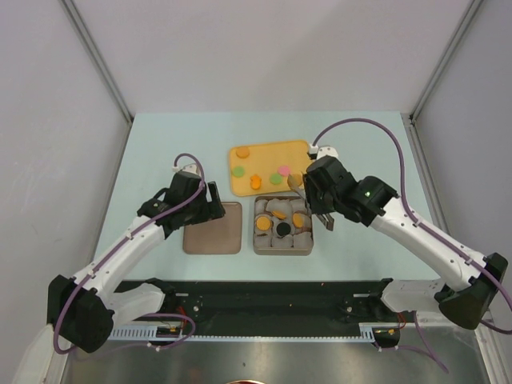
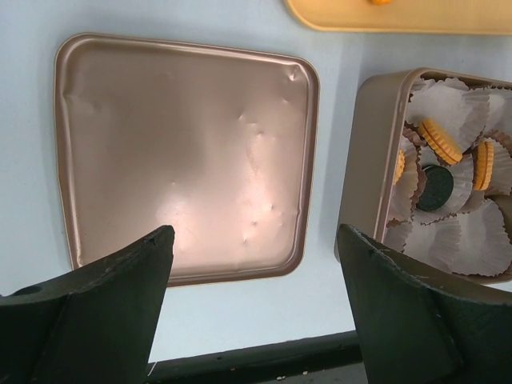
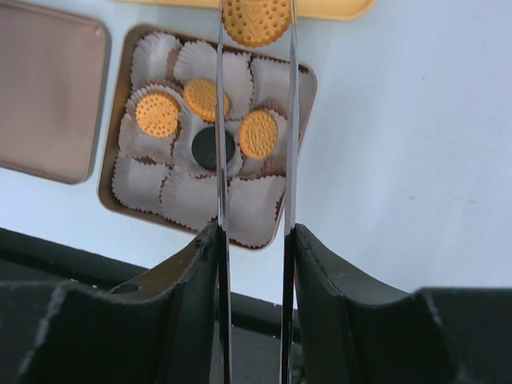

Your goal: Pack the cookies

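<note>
Several cookies lie on the yellow tray (image 1: 300, 160): an orange disc (image 1: 242, 151), two green ones (image 1: 238, 170), a pink one (image 1: 283, 170) and an orange flower (image 1: 256, 181). My right gripper (image 3: 254, 232) (image 1: 314, 190) is shut on metal tongs (image 3: 222, 120). The tong tips pinch a round orange cookie (image 3: 254, 20) (image 1: 294, 181) just past the far edge of the tan box (image 3: 108, 176). The box holds white paper cups with three orange cookies (image 3: 157, 114) and a black one (image 3: 213, 148). My left gripper (image 2: 256, 264) (image 1: 212, 200) is open and empty, above the box lid.
The tan lid (image 2: 184, 152) (image 1: 213, 228) lies flat on the table left of the box (image 2: 364, 160). The yellow tray's edge shows in the left wrist view (image 2: 400, 16). A black rail runs along the table's near edge (image 1: 280, 292).
</note>
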Action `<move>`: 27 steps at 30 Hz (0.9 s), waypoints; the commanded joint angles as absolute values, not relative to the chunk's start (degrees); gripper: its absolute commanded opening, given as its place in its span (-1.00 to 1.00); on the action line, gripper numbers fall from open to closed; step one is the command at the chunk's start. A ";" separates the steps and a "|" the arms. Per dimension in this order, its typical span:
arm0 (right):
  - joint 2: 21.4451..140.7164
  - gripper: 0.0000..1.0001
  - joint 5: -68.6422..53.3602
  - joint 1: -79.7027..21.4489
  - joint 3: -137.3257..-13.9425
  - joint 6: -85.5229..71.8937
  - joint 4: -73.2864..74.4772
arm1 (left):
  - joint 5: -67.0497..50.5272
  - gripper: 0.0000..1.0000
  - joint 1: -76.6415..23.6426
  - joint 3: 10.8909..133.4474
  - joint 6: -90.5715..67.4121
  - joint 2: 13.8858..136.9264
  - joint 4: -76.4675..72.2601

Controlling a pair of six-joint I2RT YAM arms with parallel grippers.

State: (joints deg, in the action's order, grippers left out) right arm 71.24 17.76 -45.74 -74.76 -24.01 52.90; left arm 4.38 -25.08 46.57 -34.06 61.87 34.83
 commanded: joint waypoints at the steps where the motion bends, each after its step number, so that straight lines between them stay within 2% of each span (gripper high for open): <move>1: 67.42 -0.38 20.21 -47.46 -71.82 -27.94 54.75 | 3.69 0.75 -24.79 45.88 -34.28 61.88 33.31; 9: 64.25 -0.38 21.80 -51.76 -65.92 -33.48 55.20 | 3.34 0.75 -24.70 45.79 -34.36 62.49 32.87; 27: 65.39 -0.35 21.97 -50.19 -62.93 -31.99 51.77 | 3.16 0.75 -24.70 45.79 -34.10 63.02 32.87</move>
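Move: The right hand holds the tongs, with an orange cookie between their tips. The middle of the cookie box lies about 6 cm ahead of this hand, 6 cm to its left and 16 cm below. In its right-hand column, an empty far cup is some 12 cm ahead and 2 cm left, and the already packed orange cookie 7 cm ahead and 2 cm left. The black cookie is 5 cm ahead and 5 cm left. From the left hand, the box's middle is about 20 cm right, 2 cm ahead and 7 cm below. Still gripping the tongs, their tips still pinching the orange cookie, the right hand draws back and down about 5 cm each way, drifting a little right, to bring the cookie down over the box's right-hand column. It tips some 5 degrees further down, slows and then hovers; the fingers keep their opening. ##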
